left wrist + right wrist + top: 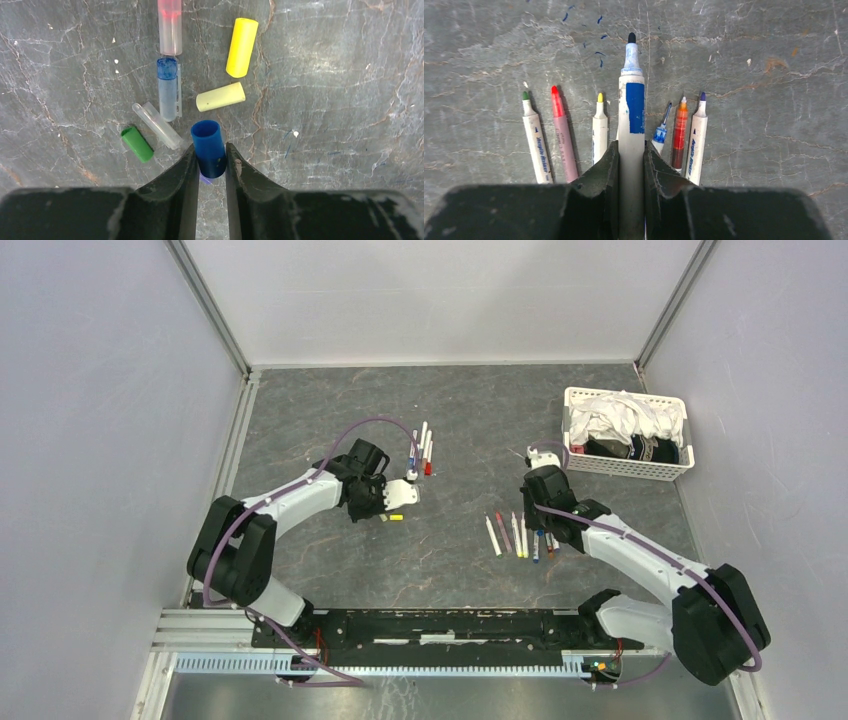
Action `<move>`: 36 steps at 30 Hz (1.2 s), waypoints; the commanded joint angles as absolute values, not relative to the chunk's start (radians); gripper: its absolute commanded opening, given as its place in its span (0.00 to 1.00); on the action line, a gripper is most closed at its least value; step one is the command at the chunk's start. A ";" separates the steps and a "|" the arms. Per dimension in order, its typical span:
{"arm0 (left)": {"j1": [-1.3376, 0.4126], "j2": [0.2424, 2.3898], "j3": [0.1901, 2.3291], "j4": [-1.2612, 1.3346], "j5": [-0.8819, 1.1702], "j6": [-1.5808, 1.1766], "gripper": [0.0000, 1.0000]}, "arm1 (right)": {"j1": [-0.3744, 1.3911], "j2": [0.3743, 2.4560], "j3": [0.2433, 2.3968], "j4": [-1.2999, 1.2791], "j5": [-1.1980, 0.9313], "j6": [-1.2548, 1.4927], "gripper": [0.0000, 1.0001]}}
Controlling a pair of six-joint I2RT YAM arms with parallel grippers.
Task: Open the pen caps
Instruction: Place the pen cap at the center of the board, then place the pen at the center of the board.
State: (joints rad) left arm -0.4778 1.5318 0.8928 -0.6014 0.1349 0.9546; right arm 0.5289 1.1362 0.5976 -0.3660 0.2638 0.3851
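My left gripper (209,150) is shut on a blue pen cap (206,137), held just above the table. Below it lie loose caps: yellow (242,47), pale yellow (220,96), green (137,144), a clear one (157,125), a blue-tinted one (168,90) and a pink-tinted one (170,27). My right gripper (630,147) is shut on an uncapped white pen (631,95) with a blue label and black tip. Several uncapped pens (599,127) lie in a row beneath it. In the top view the left gripper (405,490) is left of centre and the right gripper (544,468) right of centre.
A small bunch of pens (422,450) lies just beyond the left gripper. The row of uncapped pens (520,535) lies near the right arm. A white basket (626,468) with cloths stands at the back right. Grey walls close in both sides.
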 commanded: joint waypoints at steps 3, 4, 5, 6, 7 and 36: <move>-0.482 1.540 0.924 -0.568 0.168 0.841 0.37 | 0.525 1.183 0.572 -0.275 0.304 0.381 0.09; -0.482 1.528 0.937 -0.577 0.169 0.829 0.39 | 0.526 1.185 0.567 -0.271 0.302 0.383 0.13; -0.482 1.516 0.952 -0.593 0.172 0.821 0.42 | 0.526 1.188 0.562 -0.266 0.298 0.383 0.16; -0.482 1.504 0.970 -0.602 0.177 0.811 0.45 | 0.525 1.192 0.559 -0.265 0.299 0.384 0.18; -0.482 1.489 0.990 -0.623 0.186 0.800 0.48 | 0.526 1.196 0.556 -0.264 0.297 0.385 0.21; -0.371 1.150 1.162 -0.654 0.094 0.469 1.00 | 0.565 1.660 1.208 -0.304 0.106 0.420 0.53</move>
State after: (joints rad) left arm -0.3996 1.2068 1.2026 -0.7189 0.1143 0.5343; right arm 0.5385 1.4899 1.0550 -0.3176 0.1589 0.3965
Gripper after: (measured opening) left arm 0.996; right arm 0.525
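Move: The left hand still has the blue cap between its fingers, with its spot on the board right below, about 2 cm down. From this hand the pale yellow cap lies 3 cm right and 1 cm ahead, the bright yellow cap 6 cm right, level. The right hand holds a blue-label pen roughly 4 cm above its place; from there the yellow-tipped pen is 3 cm left and 4 cm back, the capped pens some 18 cm ahead and 30 cm left. The left fingers let go of the blue cap just above the board and open fully, then the hand climbs some 20 cm, first forward and right, later swinging back left, its fingertips tilting forward and to the right. The right hand lowers its pen about 2.5 cm, opens to release it, then rises forward and left towards the capped pens, still opening. ##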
